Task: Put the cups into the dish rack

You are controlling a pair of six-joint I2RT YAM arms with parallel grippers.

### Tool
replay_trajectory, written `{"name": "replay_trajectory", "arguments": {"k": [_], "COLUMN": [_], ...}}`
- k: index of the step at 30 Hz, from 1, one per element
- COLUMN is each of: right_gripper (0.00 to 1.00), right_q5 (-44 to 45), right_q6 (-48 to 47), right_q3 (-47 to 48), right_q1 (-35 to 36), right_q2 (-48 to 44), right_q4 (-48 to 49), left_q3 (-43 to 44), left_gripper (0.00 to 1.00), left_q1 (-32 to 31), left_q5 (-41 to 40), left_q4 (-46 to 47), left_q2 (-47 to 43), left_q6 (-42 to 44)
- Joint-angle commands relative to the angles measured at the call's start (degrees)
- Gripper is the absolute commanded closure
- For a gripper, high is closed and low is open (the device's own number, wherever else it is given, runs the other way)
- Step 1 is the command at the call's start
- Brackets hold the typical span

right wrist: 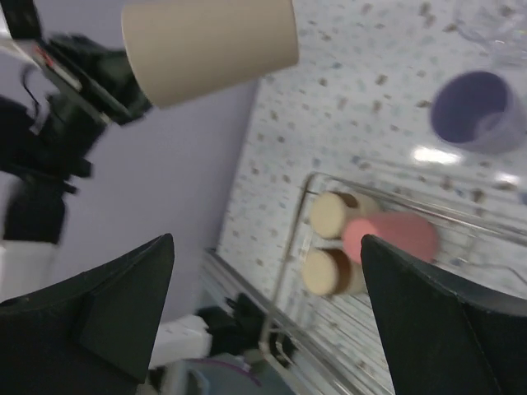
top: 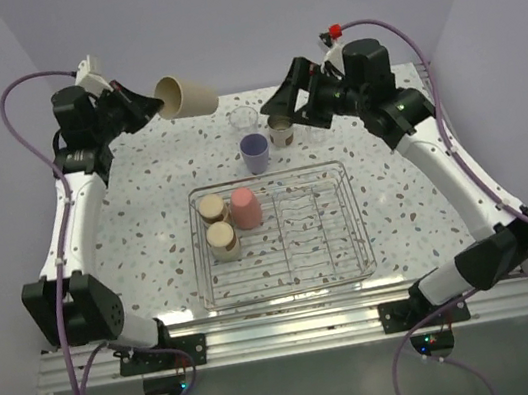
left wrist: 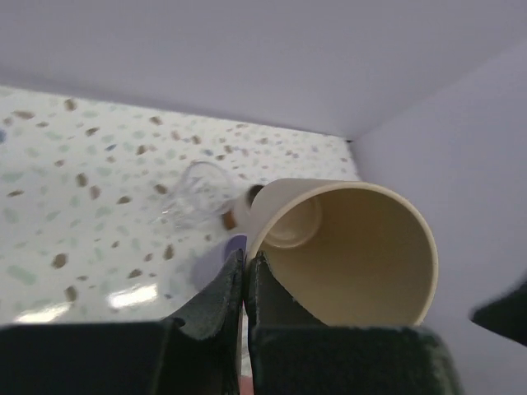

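My left gripper (top: 158, 103) is shut on the rim of the tall tan cup (top: 186, 96), which it holds on its side high over the table's far left. The left wrist view shows the fingertips (left wrist: 244, 262) pinching the cup's wall (left wrist: 354, 247). A clear cup (top: 244, 120), a lavender cup (top: 255, 152) and a brown cup (top: 281, 133) stand on the table behind the dish rack (top: 350, 229). Two brown cups (top: 212, 209) (top: 223, 241) and a pink cup (top: 246, 206) sit upside down in the rack's left end. My right gripper (top: 276, 114) hangs open above the brown cup, holding nothing.
The rack's right two thirds (top: 310, 230) hold nothing. In the right wrist view the tan cup (right wrist: 210, 45) hangs above the rack's wire rim (right wrist: 295, 247), with the lavender cup (right wrist: 478, 111) to the right. Walls close in on the back and both sides.
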Motion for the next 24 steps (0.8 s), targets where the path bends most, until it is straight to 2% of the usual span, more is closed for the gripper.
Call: {"name": "replay_trajectory", "arguments": {"k": [1,2,3,4,5,6,10,16,24], "right_gripper": [0.02,0.02,0.02,0.02,0.02,0.02,0.02,0.02,0.02], "right_q5": [-20.28,-21.35,-22.31,-22.41,-22.32,-21.8,-21.09,-20.48,-19.42], "right_q6": [22.4,25.33,28.32,30.87,34.9,36.16,41.43,41.53,43.2], "right_q3": [-2.53,-2.8,-3.67,-4.29,-4.82,-5.0,-4.47,-2.27,-4.91], "right_q1": [-1.39,-1.47,-1.47,-1.3,-1.3,-1.3,-0.95,1.95,5.29], "right_q2": [4.09,4.97,6.63,7.26,7.87,8.31,10.86,12.1,11.13], "right_q4": [28.49,32.91,41.4,45.23,48.31,51.47,56.68,57.13,59.59], "left_q3": [-6.72,-8.48,-12.41,-14.19,-15.6,-17.18,-19.74,-23.96,-26.78], "left_gripper": [1.0,1.0,1.0,1.0,1.0,1.0,1.0,1.0,1.0], "left_q1": [-0.8,-0.8,-0.8,-0.8,-0.8,-0.8,-0.8,-0.8,-0.8], "left_q5": [19.59,21.02,22.26,23.66,23.85,23.94,23.24,22.36,18.22], "left_q4": [21.24,28.68,33.1,37.06,42.67,44.38,47.47,50.19,52.66], "left_q2": [-7.94,-10.48,-11.81,-13.04,-15.06,-15.86,-19.2,-21.14,-21.23], "left_q6": [-12.38,-15.3,-18.46,-24.41,-26.65,-29.54,-32.38,-34.49,-36.86]}}
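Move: The left hand already pinches the beige cup by its rim. The cup's middle is about 6 cm right of the left fingertips, 3 cm ahead and 1 cm lower. The open right gripper waits some 26 cm to the left hand's right, 10 cm back and 4 cm higher. From the right hand the cup lies about 20 cm left, 13 cm ahead and 5 cm lower. The purple cup stands 16 cm ahead, 7 cm left and 31 cm below; the metal cup 21 cm ahead, 2 cm right, 33 cm below. Back and up by more than 10 cm each, and some 6 cm to the right, the left hand carries the beige cup, tipping its fingers up and swinging clockwise to present the base. The right hand moves about 10 cm left and 10 up to meet it, rolling some 40 degrees, its fingers staying wide open around the cup's base end; both slow towards the end. ##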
